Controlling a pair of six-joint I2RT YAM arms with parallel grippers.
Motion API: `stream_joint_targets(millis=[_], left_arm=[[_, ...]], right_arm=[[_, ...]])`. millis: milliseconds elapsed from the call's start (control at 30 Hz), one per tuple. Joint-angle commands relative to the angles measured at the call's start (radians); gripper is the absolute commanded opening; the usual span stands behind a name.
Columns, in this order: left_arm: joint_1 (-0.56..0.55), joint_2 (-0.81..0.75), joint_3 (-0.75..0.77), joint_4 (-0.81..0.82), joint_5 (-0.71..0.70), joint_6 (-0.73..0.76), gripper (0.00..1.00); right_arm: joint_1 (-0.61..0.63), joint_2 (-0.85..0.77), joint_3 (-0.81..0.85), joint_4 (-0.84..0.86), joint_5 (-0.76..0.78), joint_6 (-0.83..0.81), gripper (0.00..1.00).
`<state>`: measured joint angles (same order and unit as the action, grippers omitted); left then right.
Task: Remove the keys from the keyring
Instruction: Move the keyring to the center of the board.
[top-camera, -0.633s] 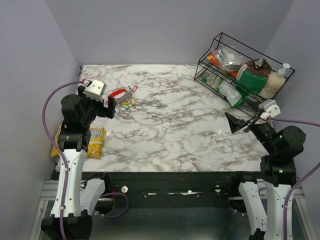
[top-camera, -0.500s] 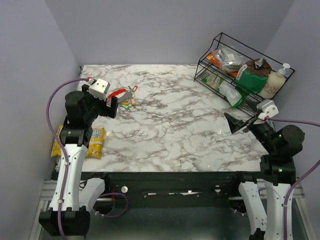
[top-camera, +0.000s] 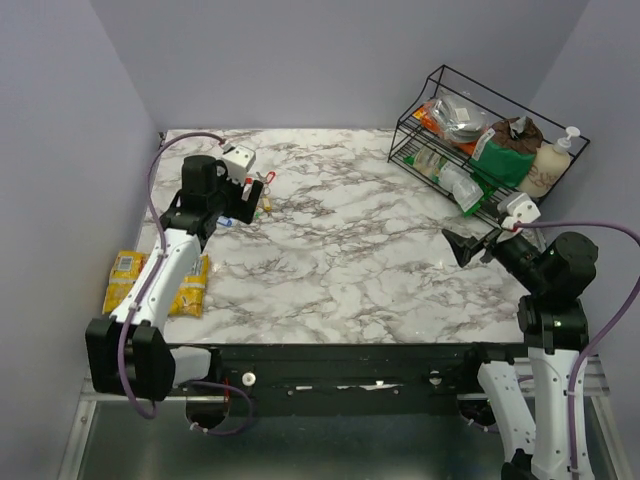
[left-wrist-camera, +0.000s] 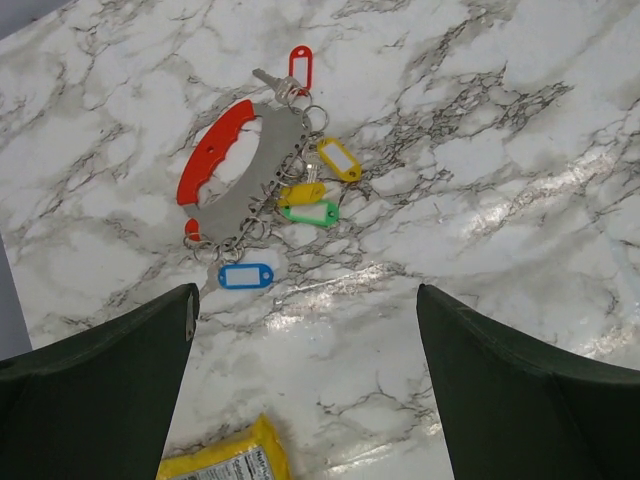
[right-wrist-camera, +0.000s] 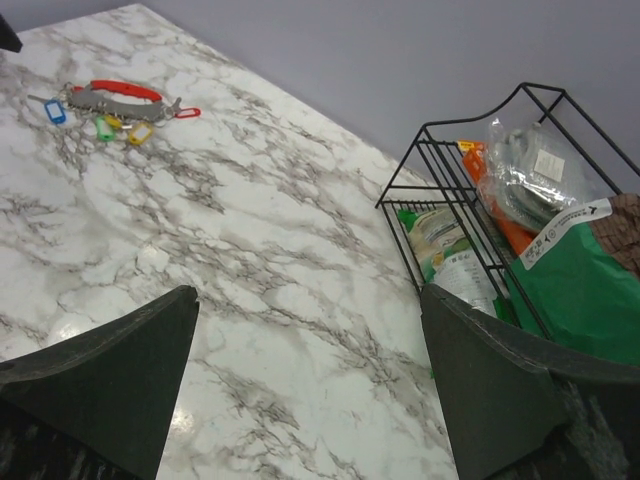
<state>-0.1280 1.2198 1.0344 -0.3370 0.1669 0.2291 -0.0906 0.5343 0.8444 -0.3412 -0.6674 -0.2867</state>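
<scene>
The keyring (left-wrist-camera: 217, 150), a curved loop that is part red and part grey metal, lies flat on the marble table at the far left. Several keys hang on it: a red tag (left-wrist-camera: 300, 68), a yellow one (left-wrist-camera: 340, 158), a green one (left-wrist-camera: 310, 213) and a blue one (left-wrist-camera: 245, 275). My left gripper (left-wrist-camera: 305, 295) hovers open just on the near side of the keyring and holds nothing. In the top view the left gripper (top-camera: 250, 195) covers most of the ring. My right gripper (top-camera: 462, 245) stands open and empty far off at the right; its wrist view shows the keyring (right-wrist-camera: 125, 92) in the distance.
A yellow snack packet (top-camera: 160, 285) lies at the table's near left edge, partly under the left arm. A black wire rack (top-camera: 480, 140) full of packets stands at the back right, with a soap bottle (top-camera: 550, 165) beside it.
My left arm has swung forward and to the right, bringing its open gripper over the keyring. The right gripper has shifted slightly left. The keyring has not moved.
</scene>
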Motion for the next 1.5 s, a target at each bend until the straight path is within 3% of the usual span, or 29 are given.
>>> stream_joint_targets(millis=[0, 333, 467, 733, 900, 1167, 1467], left_arm=[[-0.035, 0.139, 0.072, 0.096, -0.108, 0.019, 0.99], [-0.039, 0.565, 0.314, 0.087, -0.187, 0.055, 0.99], [-0.039, 0.636, 0.358, 0.096, -0.175, 0.085, 0.97], [-0.029, 0.776, 0.450, 0.050, -0.132, 0.105, 0.75], [0.010, 0.859, 0.590, -0.010, -0.086, 0.052, 0.74], [0.048, 0.986, 0.786, -0.089, -0.147, 0.044, 0.72], [0.059, 1.031, 0.765, -0.082, -0.191, 0.111, 0.69]], right_arm=[[0.006, 0.007, -0.014, -0.027, -0.029, -0.028, 1.00], [0.008, 0.013, -0.047, 0.004, -0.026, -0.035, 1.00], [0.008, 0.033, -0.053, 0.005, -0.031, -0.045, 1.00], [0.008, 0.055, -0.054, 0.004, -0.032, -0.051, 1.00], [0.006, 0.069, -0.057, 0.004, -0.024, -0.055, 1.00], [0.006, 0.084, -0.057, 0.004, -0.023, -0.055, 1.00], [0.008, 0.095, -0.059, 0.004, -0.021, -0.060, 1.00]])
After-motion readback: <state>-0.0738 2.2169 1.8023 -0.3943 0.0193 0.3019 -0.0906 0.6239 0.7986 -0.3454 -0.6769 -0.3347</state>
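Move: From my left hand the keyring lies some 19 cm ahead, 3 cm to the left and 18 cm below. Around it on the board, at about that same depth, are the red tag, about 23 cm ahead and 3 cm to my left hand's right, the green tag, 14 cm ahead and 2 cm left, and the blue tag, 12 cm ahead and 8 cm left. From my right hand the keyring is roughly 30 cm ahead, 45 cm left and 29 cm below. I dive my empty left hand forward and down towards the keyring, then travel on forward almost level, easing left near the end: about 20 cm forward and 14 cm down in all. Its fingers tip some 15 degrees further down and narrow from wide open to about 70 percent, coming close over the red handle. My right hand sinks about 4 cm. ##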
